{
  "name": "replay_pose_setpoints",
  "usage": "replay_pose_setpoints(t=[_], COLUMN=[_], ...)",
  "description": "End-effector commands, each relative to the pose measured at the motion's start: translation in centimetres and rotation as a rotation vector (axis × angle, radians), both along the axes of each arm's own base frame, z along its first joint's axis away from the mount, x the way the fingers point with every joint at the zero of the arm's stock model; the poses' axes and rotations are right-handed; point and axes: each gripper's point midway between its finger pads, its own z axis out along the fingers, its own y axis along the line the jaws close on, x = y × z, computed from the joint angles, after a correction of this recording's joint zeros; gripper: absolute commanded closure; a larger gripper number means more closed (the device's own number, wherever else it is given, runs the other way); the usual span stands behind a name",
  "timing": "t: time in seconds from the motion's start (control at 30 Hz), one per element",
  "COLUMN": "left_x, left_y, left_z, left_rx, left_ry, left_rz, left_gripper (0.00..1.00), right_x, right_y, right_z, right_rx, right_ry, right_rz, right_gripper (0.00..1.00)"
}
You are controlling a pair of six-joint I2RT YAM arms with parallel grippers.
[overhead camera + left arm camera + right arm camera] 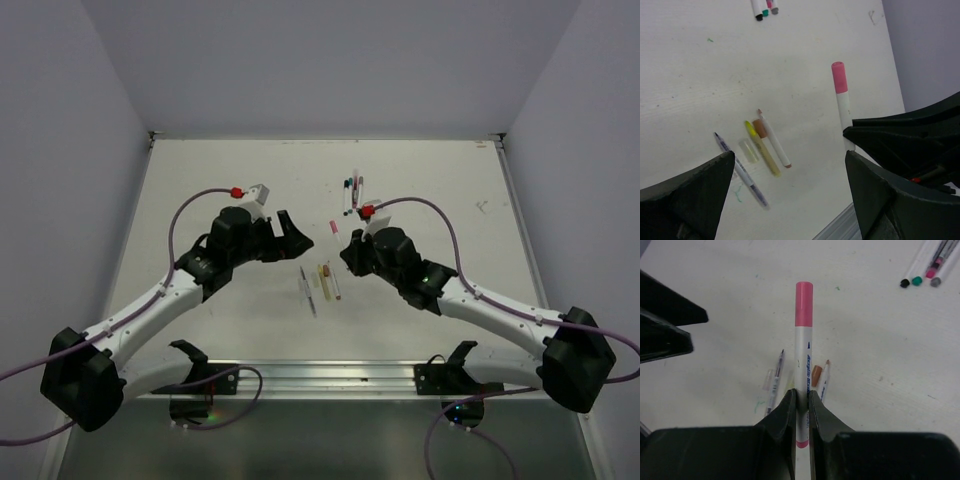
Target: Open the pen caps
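My right gripper (pixel 801 397) is shut on the white barrel of a pen (pixel 803 357), which sticks out ahead of its fingers. The pen's pink cap (pixel 804 304) sits on the far end, also showing as the pink cap (pixel 839 78) and the pink cap (pixel 334 226). My left gripper (pixel 790 165) is open and holds nothing. Its fingers (pixel 665 325) stand to the left of the cap, apart from it. In the left wrist view the held pen rises just beyond the right finger (pixel 885 200). From above, the left gripper (pixel 298 235) and right gripper (pixel 347 245) face each other.
Below the grippers lie a blue-tipped pen (pixel 740 172), a clear cap (pixel 748 150), a yellow pen (pixel 762 150), a brown cap (pixel 760 128) and a white pen (pixel 775 142). Several capped pens (pixel 920 277) lie farther back, with black, green, pink and grey ends; from above the group (pixel 352 190) sits mid-table.
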Motion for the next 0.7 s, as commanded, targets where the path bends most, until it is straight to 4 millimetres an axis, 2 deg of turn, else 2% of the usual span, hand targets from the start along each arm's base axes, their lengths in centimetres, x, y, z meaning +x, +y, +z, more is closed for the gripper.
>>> replay_pose_setpoints(t=[0.0,0.07,0.27,0.43,0.67], left_x=[0.7,1.4,2.3,2.7,3.0], left_y=[-2.5,-3.0,-4.4,-5.4,-5.4], left_z=[3.5,4.7,5.4,4.6,4.0], left_rx=[-0.106,-0.147,-0.165,-0.162,-0.152], left_ry=[-0.060,-0.091,-0.103,-0.073,-0.063], left_rz=[0.025,0.055,0.091,0.096,0.120], left_gripper=[0.07,0.12,0.23,0.33,0.57], right_x=[-1.4,-2.3,-3.6,-4.0,-4.0], right_y=[2.2,3.0,4.7,5.5,6.0], right_z=[2.0,2.3,3.3,3.5,3.3], right_rx=[0.105,0.116,0.147,0.148,0.146], right_ry=[-0.068,-0.085,-0.116,-0.123,-0.129], right_rz=[0.054,0.081,0.131,0.150,0.156], right_gripper=[1.00,1.00,1.00,1.00,1.00])
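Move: The pink pen cap, on the pen in the right hand, lies about 11 cm right of the left hand, 5 ahead and 2 below; the purple pen is some 11 cm back, 3 right and 17 below. From the right hand the left gripper is about 14 cm left, 3 ahead and 4 higher; the white pen lies about 5 cm back, 3 left and 13 below. Right hand carries the pen 5 cm left and back as the left, half closing, moves 5 cm right towards its cap. ##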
